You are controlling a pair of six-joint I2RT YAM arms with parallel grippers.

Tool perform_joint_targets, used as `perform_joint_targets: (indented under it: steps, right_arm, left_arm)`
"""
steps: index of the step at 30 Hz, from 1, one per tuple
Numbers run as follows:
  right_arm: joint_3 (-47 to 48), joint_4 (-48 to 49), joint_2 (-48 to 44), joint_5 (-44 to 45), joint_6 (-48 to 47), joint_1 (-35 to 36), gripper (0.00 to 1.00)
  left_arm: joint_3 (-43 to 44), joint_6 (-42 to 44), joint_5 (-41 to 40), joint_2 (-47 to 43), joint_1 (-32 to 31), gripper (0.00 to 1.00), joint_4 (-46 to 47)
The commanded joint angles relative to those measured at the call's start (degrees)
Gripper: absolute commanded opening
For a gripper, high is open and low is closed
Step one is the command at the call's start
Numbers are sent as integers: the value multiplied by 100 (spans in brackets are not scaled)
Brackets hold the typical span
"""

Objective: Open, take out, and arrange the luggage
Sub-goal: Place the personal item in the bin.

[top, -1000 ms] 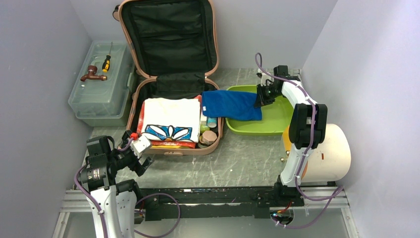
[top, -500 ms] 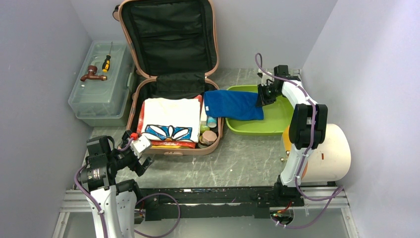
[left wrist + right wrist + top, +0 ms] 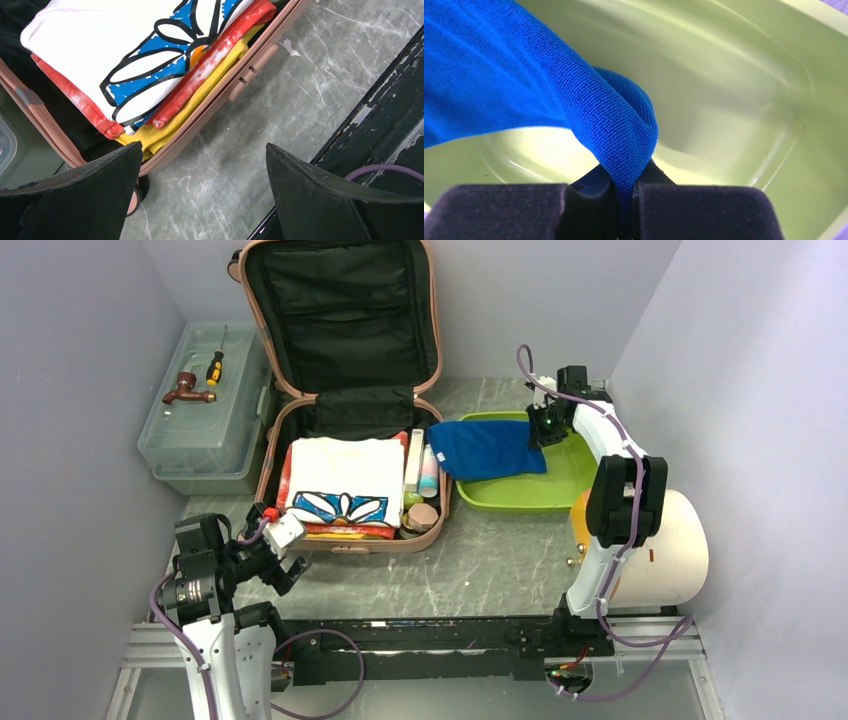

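Observation:
The salmon-pink luggage (image 3: 262,465) lies open at the back middle, its black-lined lid upright. Inside are a folded white shirt with a blue flower print (image 3: 345,480) on red and yellow clothes (image 3: 210,67), and small bottles along its right side (image 3: 425,485). My right gripper (image 3: 545,428) is shut on a blue towel (image 3: 492,448), which hangs over the lime green tray (image 3: 560,485); in the right wrist view the towel (image 3: 574,85) is pinched between the jaws above the tray (image 3: 734,90). My left gripper (image 3: 285,555) stands open over the table at the luggage's near left corner (image 3: 200,125), holding nothing.
A translucent grey-green toolbox (image 3: 195,435) stands at the back left with a brown tap (image 3: 185,390) and a screwdriver (image 3: 214,368) on its lid. A large cream cylinder (image 3: 665,545) lies near the right arm's base. Grey walls close in on both sides.
My right gripper has carried the blue towel to the right, off the luggage's edge and further over the green tray. The left arm has not moved.

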Motion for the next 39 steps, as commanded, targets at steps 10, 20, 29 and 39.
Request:
perform_joint_targets:
  steps: [10,20,29,39]
  right_arm:
    - [293,-261,-167,1173,-676,-107,0]
    - [-97,-149,-310,1756,-962,-242,0]
    - [-349,79,-388,2211,-1045,-318,0]
    - [-397,311,-454,2275,-904,-353,38]
  left_arm:
    - [5,31,158,35,25,99,36]
    - [14,60,182,18,17,99,10]
    - [14,90,201,9,17,99,-13]
    - [14,87,199,1,7,99,-13]
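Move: The right hand still holds the right end of the blue towel (the personal item) above the green bin, whose middle lies some 6 cm below, 3 cm to its left and 4 cm back; the bin's right rim is about 14 cm to its right and 4 cm back. The blue bottle in the suitcase is 26 cm to its left and 6 cm back, the white drum 28 cm to its right and 24 cm back. From the left hand the bin's middle is about 54 cm right, 20 cm ahead and 14 cm below. The right hand, keeping its pinch on the towel's end, drags it about 9 cm to the right over the bin towards the bin's right end, the fingertips swinging rightwards by some 25 degrees until they point more nearly straight down across. Over the latter part of the way it also eases back and sinks a little, and at the end the fingers part to about a third open and let the towel's end go over the bin floor. ##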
